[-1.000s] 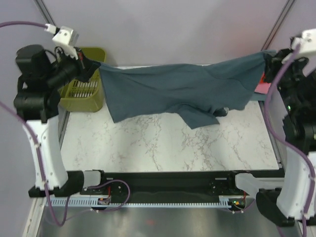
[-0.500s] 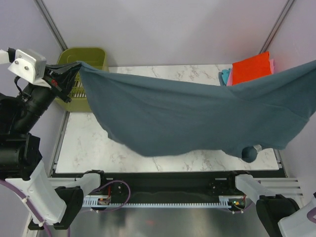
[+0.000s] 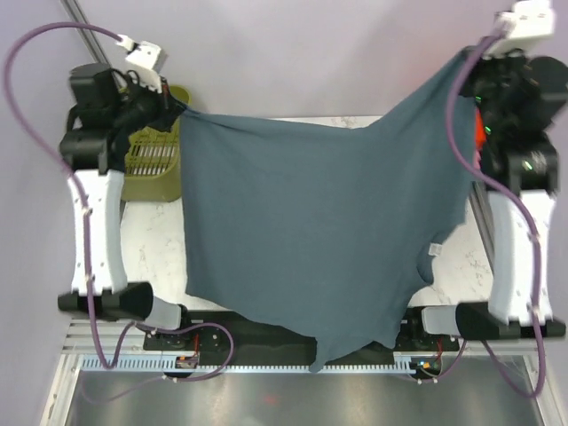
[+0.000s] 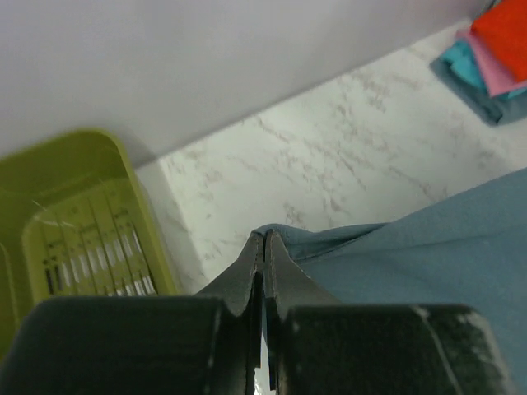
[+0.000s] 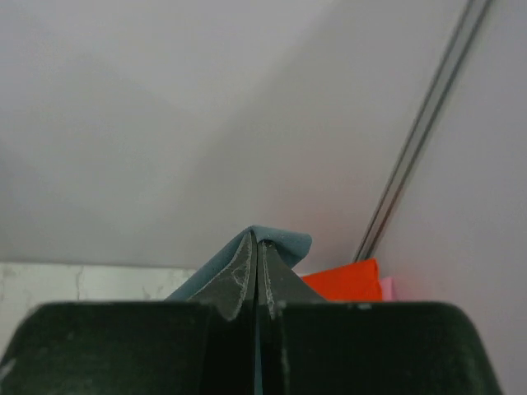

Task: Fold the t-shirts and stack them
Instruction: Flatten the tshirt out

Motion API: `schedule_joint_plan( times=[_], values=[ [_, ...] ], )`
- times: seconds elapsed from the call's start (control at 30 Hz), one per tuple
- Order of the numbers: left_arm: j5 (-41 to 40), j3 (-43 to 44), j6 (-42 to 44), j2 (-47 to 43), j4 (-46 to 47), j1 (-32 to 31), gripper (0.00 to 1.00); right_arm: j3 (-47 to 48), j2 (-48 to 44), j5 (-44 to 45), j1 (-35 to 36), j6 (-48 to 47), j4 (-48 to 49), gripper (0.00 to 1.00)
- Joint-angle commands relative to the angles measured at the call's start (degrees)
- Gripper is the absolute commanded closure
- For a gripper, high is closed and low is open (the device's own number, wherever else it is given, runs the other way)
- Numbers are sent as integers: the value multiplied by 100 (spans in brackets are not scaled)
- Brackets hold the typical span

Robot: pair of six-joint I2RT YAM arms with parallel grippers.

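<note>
A slate blue-grey t-shirt [image 3: 319, 231] hangs spread between both grippers and covers most of the marble table [image 3: 151, 240]. Its lower edge reaches past the near table edge. My left gripper [image 3: 170, 111] is shut on the shirt's left corner by the basket; in the left wrist view the gripper [image 4: 263, 236] pinches a fold of the blue cloth [image 4: 428, 255]. My right gripper [image 3: 470, 64] is shut on the other corner, held high at the far right, with cloth wrapped over the fingertips of that gripper [image 5: 257, 241]. Folded red-orange [image 4: 506, 29], pink [image 4: 494, 70] and teal [image 4: 461, 62] t-shirts lie stacked at the far right corner.
An olive-green plastic basket [image 3: 151, 160] stands at the far left corner, just behind the left gripper. The red-orange folded shirt [image 5: 346, 280] shows just beyond the right gripper. Walls close the back, and a metal post [image 5: 420, 140] runs up the right corner.
Both arms swung the shirt up and forward, then back. The cloth, bunched along the far edge a second ago, now hangs spread flat down to the near edge.
</note>
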Motion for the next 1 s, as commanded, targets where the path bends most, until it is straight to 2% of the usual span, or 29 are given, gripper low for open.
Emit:
schedule_joint_plan(
  times=[0.0,0.17,0.27,0.4,0.5,0.6,0.7,0.8,0.97],
  values=[
    [-106,-380,347,644,223,39,98,-309,756,-376,0,37,392,100],
    [-158,-610,435,1716,294,30,98,-433,2232,-860,17,-164,428,100],
    [-167,-417,435,2708,285,-5,98,-135,3339,-939,26,-244,420,100],
    [-351,338,418,3992,285,-22,98,638,5077,-852,79,-358,349,100],
    [-771,1312,496,5132,259,-22,98,1821,6193,-624,158,-455,314,100],
    [-949,1727,550,5601,285,-13,98,2771,7178,-465,184,-464,357,100],
    [-1116,1983,550,5971,381,-5,98,2943,7682,-123,237,-595,891,100],
    [-1318,1948,462,6182,645,-5,98,2741,7894,70,290,-709,1524,100],
    [-1617,2044,304,6419,1102,-13,98,2986,8246,361,316,-727,2367,100]
  ],
)
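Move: Each hand holds a far corner of the t-shirt high over the table. The left hand's laying place on the far table strip is about 25 cm ahead, 4 cm left and 43 cm below; the green basket stands some 20 cm farther left of that place, about level with it. The right hand's place is roughly 37 cm ahead, 4 cm left and 56 cm below, with the folded stack about 25 cm to its right and 5 cm nearer the base. Both shut grippers keep their pinch on the t-shirt's corners and swing it fast down and forward onto the table: the left drops about 40 cm while going 25 cm forward, the right drops over 50 cm and goes some 37 cm forward. Both wrists tip about 40 degrees fingers-down, and the descent eases out low over the far table strip, between basket and stack. ##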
